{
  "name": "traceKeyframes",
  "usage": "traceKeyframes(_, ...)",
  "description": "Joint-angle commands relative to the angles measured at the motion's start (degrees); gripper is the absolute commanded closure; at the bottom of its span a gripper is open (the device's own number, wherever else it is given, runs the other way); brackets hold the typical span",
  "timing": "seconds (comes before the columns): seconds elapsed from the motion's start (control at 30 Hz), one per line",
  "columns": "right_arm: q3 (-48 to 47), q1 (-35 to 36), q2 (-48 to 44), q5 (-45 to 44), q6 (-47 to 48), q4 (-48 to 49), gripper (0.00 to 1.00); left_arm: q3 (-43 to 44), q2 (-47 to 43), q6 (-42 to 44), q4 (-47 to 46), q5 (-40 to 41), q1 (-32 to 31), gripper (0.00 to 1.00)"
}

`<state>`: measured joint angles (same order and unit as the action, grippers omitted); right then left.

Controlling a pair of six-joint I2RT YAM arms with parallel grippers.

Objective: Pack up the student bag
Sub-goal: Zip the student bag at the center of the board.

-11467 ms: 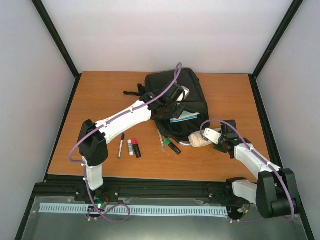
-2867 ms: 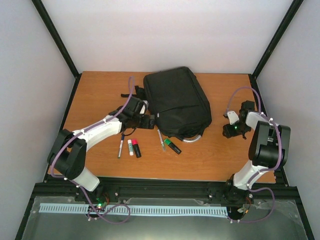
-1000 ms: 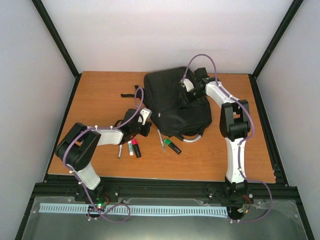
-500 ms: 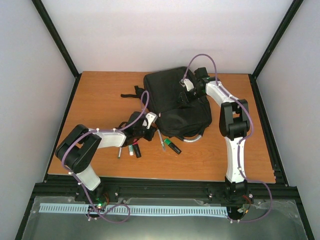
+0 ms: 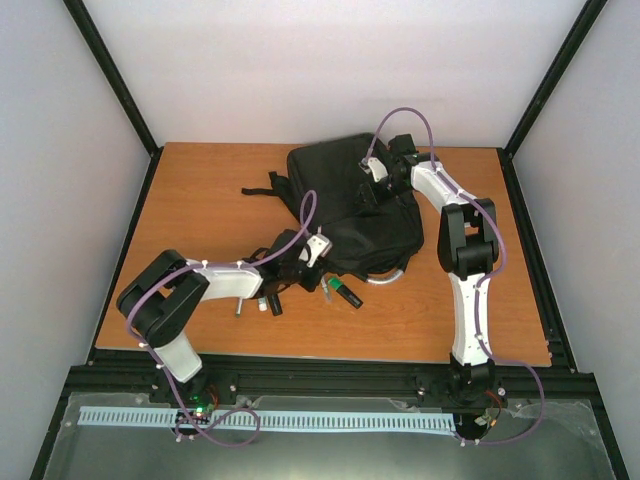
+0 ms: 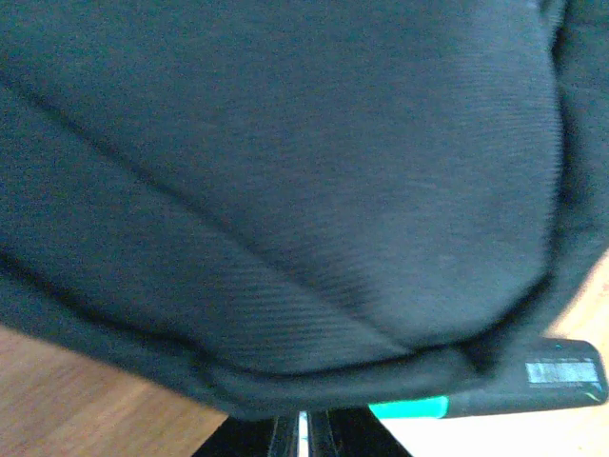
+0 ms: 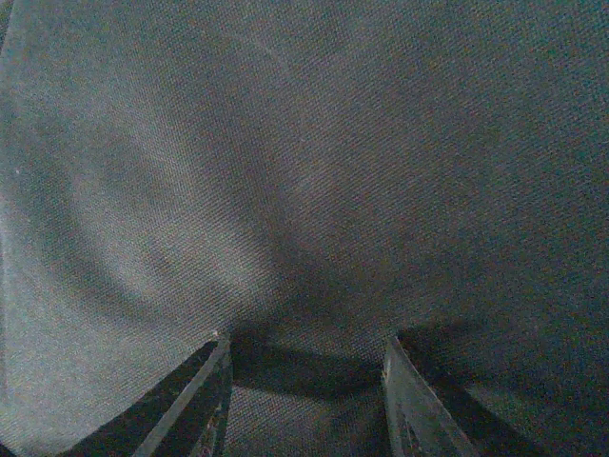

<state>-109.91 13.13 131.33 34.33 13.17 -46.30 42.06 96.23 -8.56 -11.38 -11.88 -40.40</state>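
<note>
The student bag (image 5: pixel 345 205), a large black backpack, lies at the back middle of the table with its grey handle loop (image 5: pixel 388 275) at the near edge. My left gripper (image 5: pixel 318 258) sits low at the bag's near edge, shut and empty; in the left wrist view its shut fingertips (image 6: pixel 304 433) point under the bag's seam (image 6: pixel 285 367). My right gripper (image 5: pixel 368 195) rests on top of the bag's right side. In the right wrist view its fingers (image 7: pixel 217 367) stand apart, open, tips pressed into the black fabric (image 7: pixel 304 190).
A green-and-black highlighter (image 5: pixel 346 293) lies just in front of the bag, also seen as the highlighter (image 6: pixel 533 381) in the left wrist view. A pen (image 5: pixel 325 287) lies beside it. More markers (image 5: pixel 268 300) lie under the left forearm. Black straps (image 5: pixel 265 187) trail left.
My left gripper has come down to the bag's near edge. The right arm has moved onto the bag's right side; the bag has stayed put.
</note>
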Motion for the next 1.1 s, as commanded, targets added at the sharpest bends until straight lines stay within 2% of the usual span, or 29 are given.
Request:
traceKeyframes(0.0, 1.76, -0.69, 6.66, -7.61, -0.96, -1.6, 0.55, 1.97, -0.08, 0.85, 0.96, -2.45, -2.67, 0.99)
traceKeyframes(0.3, 1.67, -0.65, 6.7, -7.68, -1.04, -1.69, 0.55, 5.04, 2.03, 0.58, 1.74, -1.69, -7.64, 0.99)
traceKeyframes(0.8, 1.76, -0.65, 5.78, -7.0, -0.89, -2.14, 0.55, 16.25, 9.48, 0.9, 5.89, -1.94, -12.17, 0.99)
traceKeyframes(0.97, 2.81, -1.28, -0.71, -7.08, 0.0, -2.61, 0.55, 16.95, 6.57, 0.08, 7.91, -2.33, -12.24, 0.98)
traceKeyframes(1.07, 5.07, -2.14, -7.37, -6.52, 0.01, -2.15, 0.53, 17.62, 2.94, 0.44, 11.77, -1.63, -12.23, 0.93)
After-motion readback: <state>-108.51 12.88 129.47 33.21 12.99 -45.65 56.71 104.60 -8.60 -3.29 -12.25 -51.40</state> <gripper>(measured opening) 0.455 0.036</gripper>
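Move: Near the bag's near-left corner, the left hand's shut fingers have the zip pull; the pale handle, towards which the zip runs, lies about 15 cm to its right, 1 cm back and slightly lower. The green marker is 5 cm right and 5 cm back, the thin pen some 4 cm back and 1 cm right, both about 4 cm lower. For the right hand, resting on the bag, the bag's middle is 4 cm left, 3 back and 4 below; the handle is 20 cm back and 2 right. Drawing the zip pull around the near-left corner of the bag, the left hand first slants back and right, then runs nearly straight right beside the near edge towards the handle, some 9 cm right and 3 cm back in all. It turns about 10 degrees clockwise as it goes; its fingers stay nearly shut, just starting to part at the end. The right hand, fingers half open, stays on top of the bag, holding it in place, and barely begins to rise at the end. ##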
